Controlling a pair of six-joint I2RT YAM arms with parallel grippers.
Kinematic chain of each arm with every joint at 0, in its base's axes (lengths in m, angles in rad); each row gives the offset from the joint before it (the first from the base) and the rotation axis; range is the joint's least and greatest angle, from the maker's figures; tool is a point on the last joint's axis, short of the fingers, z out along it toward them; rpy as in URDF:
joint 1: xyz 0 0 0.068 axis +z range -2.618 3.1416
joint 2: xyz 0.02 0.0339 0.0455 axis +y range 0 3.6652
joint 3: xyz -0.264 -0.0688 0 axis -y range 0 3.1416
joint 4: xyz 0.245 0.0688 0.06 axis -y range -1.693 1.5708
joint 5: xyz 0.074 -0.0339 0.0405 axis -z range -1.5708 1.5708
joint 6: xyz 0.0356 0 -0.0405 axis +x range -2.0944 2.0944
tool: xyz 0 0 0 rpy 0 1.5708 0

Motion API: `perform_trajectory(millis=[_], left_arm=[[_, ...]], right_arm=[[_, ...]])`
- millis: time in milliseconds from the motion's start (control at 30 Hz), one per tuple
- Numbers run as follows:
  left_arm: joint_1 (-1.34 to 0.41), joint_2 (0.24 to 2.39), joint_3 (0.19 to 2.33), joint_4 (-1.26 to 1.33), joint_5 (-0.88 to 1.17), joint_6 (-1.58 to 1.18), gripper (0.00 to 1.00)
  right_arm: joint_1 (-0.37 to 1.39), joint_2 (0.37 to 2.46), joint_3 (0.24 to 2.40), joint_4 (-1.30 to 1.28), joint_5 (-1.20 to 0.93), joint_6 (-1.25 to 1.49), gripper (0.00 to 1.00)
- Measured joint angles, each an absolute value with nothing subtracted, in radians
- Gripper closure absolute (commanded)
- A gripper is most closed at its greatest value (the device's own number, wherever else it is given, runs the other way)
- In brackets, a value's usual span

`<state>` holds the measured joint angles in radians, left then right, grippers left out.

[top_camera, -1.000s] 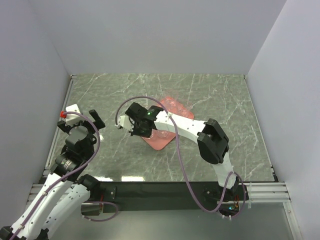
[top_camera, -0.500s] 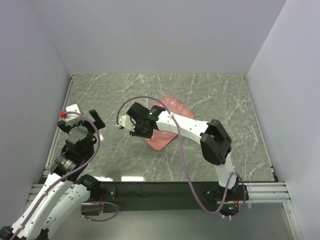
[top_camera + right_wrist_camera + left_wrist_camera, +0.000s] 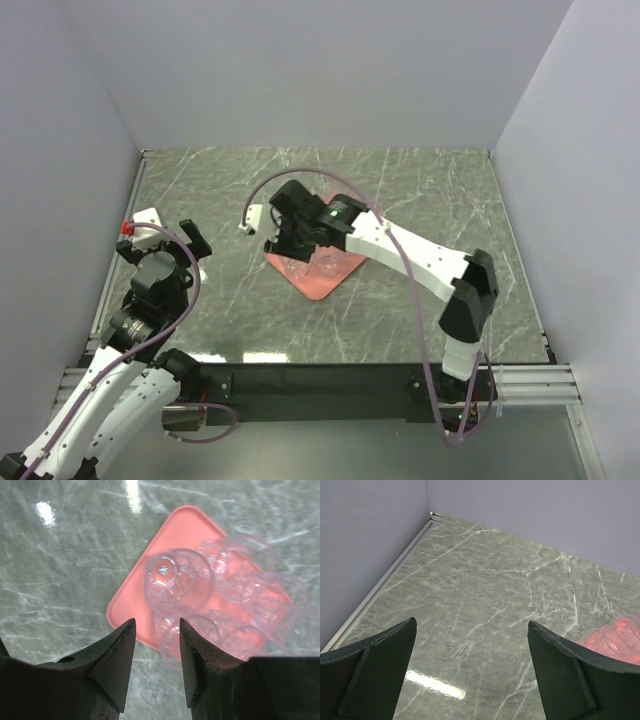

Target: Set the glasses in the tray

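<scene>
The salmon-pink tray (image 3: pixel 318 287) lies on the marble table, turned diamond-wise. Two clear glasses (image 3: pixel 297 267) show at its near-left corner; the right arm covers the rest. In the right wrist view the tray (image 3: pixel 170 535) carries several glasses; one (image 3: pixel 177 577) stands nearest its bare corner and others (image 3: pixel 240 565) crowd beside it. My right gripper (image 3: pixel 292 243) hovers over that corner, open (image 3: pixel 157 625), gripping nothing, with a glass (image 3: pixel 172 640) on the tray below the gap. My left gripper (image 3: pixel 158 238) is far left, wide open (image 3: pixel 472 625) and empty.
Grey walls enclose the table on three sides, and a metal rail (image 3: pixel 385 580) runs along its left edge. The tray with its glasses (image 3: pixel 620 635) shows at the right edge of the left wrist view. A purple cable (image 3: pixel 300 190) arcs over the right arm.
My right gripper has gone from shut to open and the arm has stretched back and to the right, uncovering two glasses on the tray's near-left corner. The left arm has not moved.
</scene>
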<state>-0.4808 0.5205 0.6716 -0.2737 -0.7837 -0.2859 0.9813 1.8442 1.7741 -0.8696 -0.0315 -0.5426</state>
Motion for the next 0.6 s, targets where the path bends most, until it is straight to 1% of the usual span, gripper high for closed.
perform_trajectory(millis=[133, 200, 300, 400, 433, 467, 500, 600], left_arm=[[-0.48, 0.521, 0.672, -0.273, -0.77, -0.286, 0.01], [-0.479, 0.521, 0.672, -0.273, -0.757, -0.286, 0.0], [-0.479, 0.523, 0.672, -0.271, -0.744, -0.286, 0.01], [-0.477, 0.532, 0.672, -0.267, -0.725, -0.286, 0.01], [-0.476, 0.537, 0.672, -0.267, -0.719, -0.286, 0.01], [-0.476, 0.541, 0.672, -0.267, -0.714, -0.286, 0.01], [-0.474, 0.546, 0.672, -0.267, -0.706, -0.286, 0.01], [-0.474, 0.559, 0.672, -0.267, -0.693, -0.286, 0.01]], right_arm=[[0.93, 1.736, 1.738, -0.867, -0.027, -0.544, 0.51], [0.867, 1.681, 1.704, -0.857, -0.031, -0.543, 0.5], [0.746, 1.586, 1.625, -0.837, -0.056, -0.534, 0.46], [0.598, 1.463, 1.506, -0.796, -0.107, -0.512, 0.35], [0.556, 1.424, 1.466, -0.779, -0.124, -0.505, 0.27], [0.508, 1.373, 1.419, -0.766, -0.142, -0.492, 0.22], [0.462, 1.321, 1.372, -0.746, -0.158, -0.483, 0.13], [0.343, 1.151, 1.211, -0.654, -0.18, -0.432, 0.0]])
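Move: The right hand holds nothing, poised over the glass just set in the tray's left front: that glass's middle lies about 1 cm ahead, 1 cm left and 11 cm below. Its near neighbour stands some 7 cm to the right of it, another about 6 cm farther out; the tray's middle is roughly 6 cm ahead and 6 cm right of the hand. From the left hand the glass lies some 25 cm right, 3 cm ahead and 20 cm below. The empty right hand sweeps right about 25 cm, rising off the glasses, turning clockwise some 35 degrees, fingers opening. ##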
